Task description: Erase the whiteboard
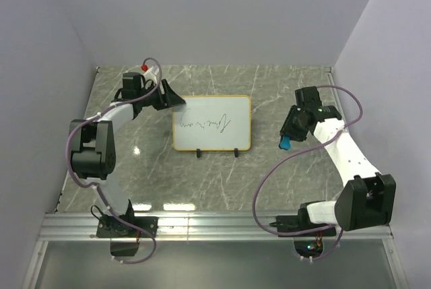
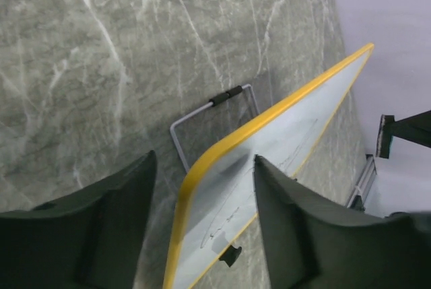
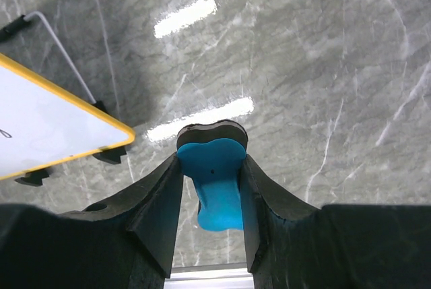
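Observation:
The whiteboard [image 1: 212,124] stands tilted at the table's middle, with a yellow-tan frame and a black scribble on it. It also shows in the left wrist view [image 2: 283,141] and at the left edge of the right wrist view [image 3: 40,120]. My left gripper [image 1: 176,100] is open at the board's upper left corner, with one jaw on each side of the framed edge [image 2: 204,157]. My right gripper [image 1: 287,139] hangs to the right of the board, apart from it. It is shut on a blue eraser [image 3: 215,188], whose dark felt side faces away from the camera.
A wire stand [image 2: 215,100] props the board from behind, and small black feet [image 1: 199,152] sit at its front edge. A metal rail [image 1: 215,225] runs along the near table edge. Purple walls close off the left, back and right.

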Controlling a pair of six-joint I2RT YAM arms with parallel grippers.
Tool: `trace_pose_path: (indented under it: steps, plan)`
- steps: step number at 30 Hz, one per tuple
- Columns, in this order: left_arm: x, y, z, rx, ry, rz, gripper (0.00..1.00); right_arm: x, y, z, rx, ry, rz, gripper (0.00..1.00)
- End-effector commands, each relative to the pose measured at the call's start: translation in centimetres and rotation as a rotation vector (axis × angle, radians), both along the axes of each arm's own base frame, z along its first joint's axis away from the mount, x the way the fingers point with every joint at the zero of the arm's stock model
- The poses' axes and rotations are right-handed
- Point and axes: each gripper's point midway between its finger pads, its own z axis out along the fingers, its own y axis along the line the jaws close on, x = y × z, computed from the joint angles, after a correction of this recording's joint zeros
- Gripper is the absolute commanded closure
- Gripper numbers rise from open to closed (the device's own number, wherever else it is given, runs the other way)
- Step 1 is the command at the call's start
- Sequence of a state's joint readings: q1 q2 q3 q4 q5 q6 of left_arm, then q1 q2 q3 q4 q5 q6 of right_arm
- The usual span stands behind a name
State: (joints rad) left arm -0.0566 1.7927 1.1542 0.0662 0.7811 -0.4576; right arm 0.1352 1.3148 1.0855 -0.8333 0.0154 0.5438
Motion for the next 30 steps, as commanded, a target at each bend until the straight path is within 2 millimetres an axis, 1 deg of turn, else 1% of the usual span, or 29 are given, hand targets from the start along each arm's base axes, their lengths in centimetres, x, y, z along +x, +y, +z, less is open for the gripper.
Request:
trace_pose_path:
  steps: [1,2,4,5,7,8,9,11,12,13,14,16,17,18,19,20,21,22,23,24,26,27,28,29,30]
  plan:
    - [0.0,-1.2,3.3,-0.044,-0.107,-0.069,0.38,0.3,0.1,1.3,0.009,-0.060,-0.016,1.00]
    - [-0.4,-1.2,3.0,-0.046,-0.096,-0.069,0.41,0.4,0.2,1.5,0.013,-0.064,-0.020,1.00]
    - [-1.0,-1.3,3.2,-0.053,-0.098,-0.074,0.49,0.7,0.5,1.7,0.018,-0.071,-0.018,1.00]
    - [-1.5,-1.3,2.9,-0.056,-0.090,-0.074,0.53,0.8,0.5,1.8,0.019,-0.073,-0.023,1.00]
    - [-2.1,-1.3,2.8,-0.061,-0.087,-0.076,0.58,1.1,0.8,2.3,0.019,-0.086,-0.016,1.00]
    - [-2.7,-1.3,2.3,-0.062,-0.071,-0.080,0.62,1.3,1.0,2.5,0.020,-0.095,-0.017,1.00]
    - [-3.0,-1.3,2.6,-0.063,-0.079,-0.085,0.71,1.5,1.1,2.8,0.023,-0.104,-0.014,1.00]
    - [-3.7,-1.3,1.9,-0.060,-0.055,-0.086,0.77,2.1,2.1,3.6,0.044,-0.135,0.002,1.00]
    - [-3.9,-1.2,2.4,-0.059,-0.067,-0.085,0.85,2.4,2.8,4.2,0.065,-0.154,0.022,1.00]
    - [-4.2,-1.2,2.3,-0.059,-0.064,-0.083,0.87,2.7,3.8,4.7,0.076,-0.173,0.047,1.00]
    - [-4.4,-1.1,2.3,-0.056,-0.061,-0.078,0.93,3.3,4.6,5.3,0.087,-0.203,0.062,1.00]
    - [-4.6,-1.1,2.3,-0.051,-0.059,-0.075,0.96,4.1,6.8,6.7,0.132,-0.242,0.116,1.00]
    - [-4.8,-1.0,2.3,-0.046,-0.051,-0.069,1.00,4.4,8.8,7.5,0.155,-0.273,0.165,1.00]
    - [-4.8,-0.9,2.2,-0.040,-0.052,-0.062,1.00,5.2,10.0,8.3,0.169,-0.292,0.186,1.00]
    - [-4.8,-0.8,2.3,-0.038,-0.054,-0.060,1.00,5.3,11.4,8.7,0.193,-0.300,0.218,1.00]
    - [-5.0,-0.8,2.6,-0.035,-0.058,-0.056,1.00,5.5,13.4,9.5,0.218,-0.327,0.264,1.00]
    - [-5.1,-0.7,2.4,-0.030,-0.054,-0.050,1.00,6.2,15.0,10.1,0.235,-0.338,0.291,1.00]
    - [-5.2,-0.6,2.4,-0.028,-0.052,-0.046,1.00,6.4,16.3,10.6,0.260,-0.344,0.312,1.00]
    - [-5.2,-0.5,2.6,-0.023,-0.058,-0.039,1.00,6.5,18.2,11.2,0.286,-0.357,0.352,1.00]
    - [-5.3,-0.5,2.5,-0.018,-0.053,-0.032,1.00,7.3,19.8,11.6,0.304,-0.359,0.370,1.00]
    - [-5.6,-0.5,2.4,-0.013,-0.048,-0.027,1.00,7.9,22.4,12.2,0.353,-0.364,0.408,1.00]
    - [-5.8,-0.6,2.2,-0.008,-0.037,-0.027,1.00,8.4,24.4,12.3,0.367,-0.362,0.436,1.00]
    - [-5.9,-0.6,2.3,-0.006,-0.039,-0.028,1.00,8.6,25.5,12.4,0.374,-0.362,0.456,1.00]
    - [-6.2,-0.6,2.2,-0.004,-0.035,-0.029,1.00,8.8,26.2,12.1,0.366,-0.348,0.466,1.00]
    - [-6.3,-0.7,2.3,-0.003,-0.036,-0.026,1.00,9.5,28.1,12.3,0.364,-0.352,0.492,1.00]
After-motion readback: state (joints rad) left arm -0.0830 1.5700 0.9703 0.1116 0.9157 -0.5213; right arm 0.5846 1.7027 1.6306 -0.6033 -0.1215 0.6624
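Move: The whiteboard's far left corner lies practically between the open left fingers, about 1 cm ahead and 1 cm to the right at their height; the scribble is some 9 cm back, 10 cm right and 3 cm lower. From the right gripper, already holding the eraser, the whiteboard's middle is roughly 26 cm left, 5 cm ahead and 2 cm below; its right black foot is about 16 cm left, 4 cm back and 7 cm below. Close the left fingers on the whiteboard's far left corner and, keeping the pinch, draw it back about 7 cm while rising some 4 cm and easing slightly right. Keep the eraser gripped and, after a short pause, swing the right hand fast to its left, about 24 cm, climbing and reaching forward as well, to above the whiteboard's far half, the wrist turning counter-clockwise and its left side lifting. ##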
